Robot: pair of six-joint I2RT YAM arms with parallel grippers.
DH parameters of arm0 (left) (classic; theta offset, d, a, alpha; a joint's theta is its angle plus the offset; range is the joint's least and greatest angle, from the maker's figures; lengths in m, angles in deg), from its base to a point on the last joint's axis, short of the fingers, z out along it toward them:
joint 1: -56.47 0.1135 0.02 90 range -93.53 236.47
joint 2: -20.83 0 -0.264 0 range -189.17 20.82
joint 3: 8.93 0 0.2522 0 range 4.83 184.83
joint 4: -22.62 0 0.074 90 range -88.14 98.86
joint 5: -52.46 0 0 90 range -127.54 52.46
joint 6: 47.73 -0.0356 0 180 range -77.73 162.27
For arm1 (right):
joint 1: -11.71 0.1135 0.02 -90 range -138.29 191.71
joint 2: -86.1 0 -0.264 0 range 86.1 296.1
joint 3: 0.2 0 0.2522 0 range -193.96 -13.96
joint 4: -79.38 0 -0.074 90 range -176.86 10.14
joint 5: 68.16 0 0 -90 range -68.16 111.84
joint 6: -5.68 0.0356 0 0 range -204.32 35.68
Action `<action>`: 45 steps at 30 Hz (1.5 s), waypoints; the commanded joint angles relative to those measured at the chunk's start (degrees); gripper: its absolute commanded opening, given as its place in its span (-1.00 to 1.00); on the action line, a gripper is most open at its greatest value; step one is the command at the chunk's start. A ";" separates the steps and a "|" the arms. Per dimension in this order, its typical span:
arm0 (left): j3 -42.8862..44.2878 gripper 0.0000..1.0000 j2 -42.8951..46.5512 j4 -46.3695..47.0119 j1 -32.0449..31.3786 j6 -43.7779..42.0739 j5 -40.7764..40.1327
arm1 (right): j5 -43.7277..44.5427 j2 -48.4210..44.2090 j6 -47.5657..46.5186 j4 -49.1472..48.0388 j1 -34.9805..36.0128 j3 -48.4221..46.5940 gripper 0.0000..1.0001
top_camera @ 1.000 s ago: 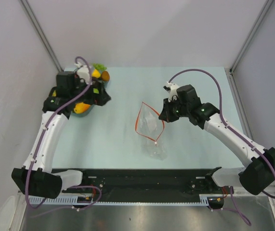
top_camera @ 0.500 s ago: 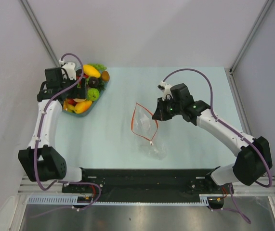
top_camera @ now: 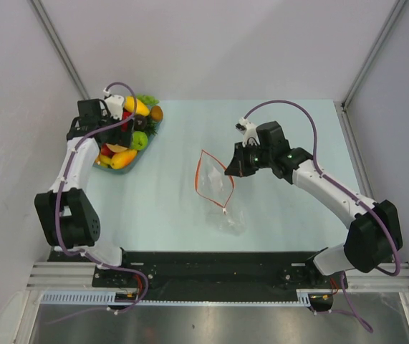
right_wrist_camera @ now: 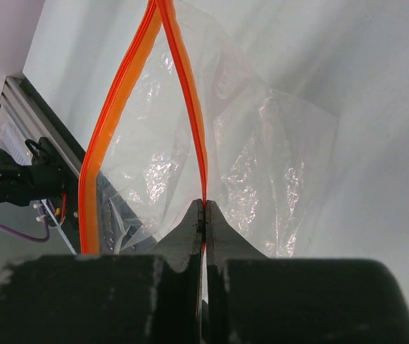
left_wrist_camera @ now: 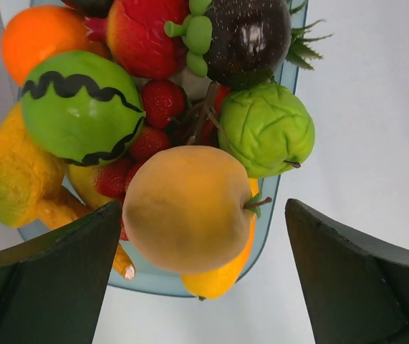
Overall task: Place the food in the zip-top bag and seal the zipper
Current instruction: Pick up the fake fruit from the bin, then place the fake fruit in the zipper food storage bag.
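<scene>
The food (top_camera: 127, 135) is piled in a bluish dish (left_wrist_camera: 272, 208) at the far left. I can make out a yellow-orange peach (left_wrist_camera: 186, 208), a striped green melon (left_wrist_camera: 82, 107), a green cabbage (left_wrist_camera: 265, 129), a dark eggplant (left_wrist_camera: 251, 36) and strawberries. My left gripper (left_wrist_camera: 204, 287) hangs open above the dish's near end, the peach just beyond its fingers (left_wrist_camera: 362, 287), holding nothing. The clear zip-top bag (top_camera: 222, 204) lies mid-table with its mouth agape. My right gripper (right_wrist_camera: 204, 204) is shut on one lip of the red-orange zipper (right_wrist_camera: 186, 93), lifting it. The other lip (right_wrist_camera: 107, 143) bows away.
The black rail (top_camera: 211, 269) with the arm bases runs along the near edge. Grey walls close in at left, right and back. Pale table surface (top_camera: 168, 165) separates the dish from the bag.
My left arm has folded back toward the left wall, uncovering the dish, with its gripper still over the fruit. My right gripper has drawn the bag's lip slightly left, the mouth shifting with it.
</scene>
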 commanded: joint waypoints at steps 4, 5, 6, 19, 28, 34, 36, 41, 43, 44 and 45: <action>0.49 0.99 -2.81 2.47 0.38 -4.68 2.79 | -0.99 0.27 -1.81 -1.76 -0.09 -0.65 -1.00; 0.23 0.99 -2.81 2.73 0.38 -4.68 2.70 | -0.55 0.27 -1.82 -1.85 -0.09 -0.65 -1.00; -0.29 0.98 -2.90 3.00 0.38 -4.77 2.53 | -0.20 0.27 -1.73 -1.94 0.00 -0.65 -1.00; -0.83 0.34 -1.58 2.83 0.90 -5.03 -0.02 | -2.66 3.96 1.96 -2.12 0.35 -1.61 -1.00; 6.20 -0.12 6.66 -0.69 1.52 -2.49 7.15 | -3.00 7.12 5.55 -0.79 0.96 -3.55 -1.00; 4.10 -0.13 16.94 -3.15 -8.65 4.09 17.90 | -7.57 7.74 7.59 -2.55 1.84 -4.43 -1.00; 1.12 -0.12 19.15 -1.75 -15.66 6.38 20.10 | -8.46 7.57 7.94 -2.55 1.84 -4.78 -1.00; -6.34 -0.13 22.32 2.82 -29.22 13.24 22.82 | -11.62 6.69 8.64 -2.73 1.76 -5.92 -1.00; -9.34 -0.11 22.41 6.41 -32.92 15.61 23.62 | -13.99 6.34 9.78 -4.04 1.67 -6.53 -1.00; -11.44 -0.11 22.06 6.86 -33.98 15.62 23.62 | -14.95 6.16 10.39 -4.74 1.49 -6.71 -1.00; -12.24 -0.11 21.62 7.22 -35.47 15.53 23.36 | -16.62 6.07 11.88 -5.45 1.41 -6.80 -1.00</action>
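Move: The orange-yellow fruit on top of the bin is almost between the open left fingers, about 1 cm ahead and 3 cm below. The green fruit sits some 6 cm right and 3 cm ahead, the striped melon about 6 cm ahead and 5 cm left, and the bag's mouth roughly 31 cm right and 13 cm back. From the right hand, which already grips the bag's rim, the orange-yellow fruit is about 36 cm left and 13 cm ahead. Left pinches the orange-yellow fruit, swings it up and some 25 cm right towards the bag; right edges left. ##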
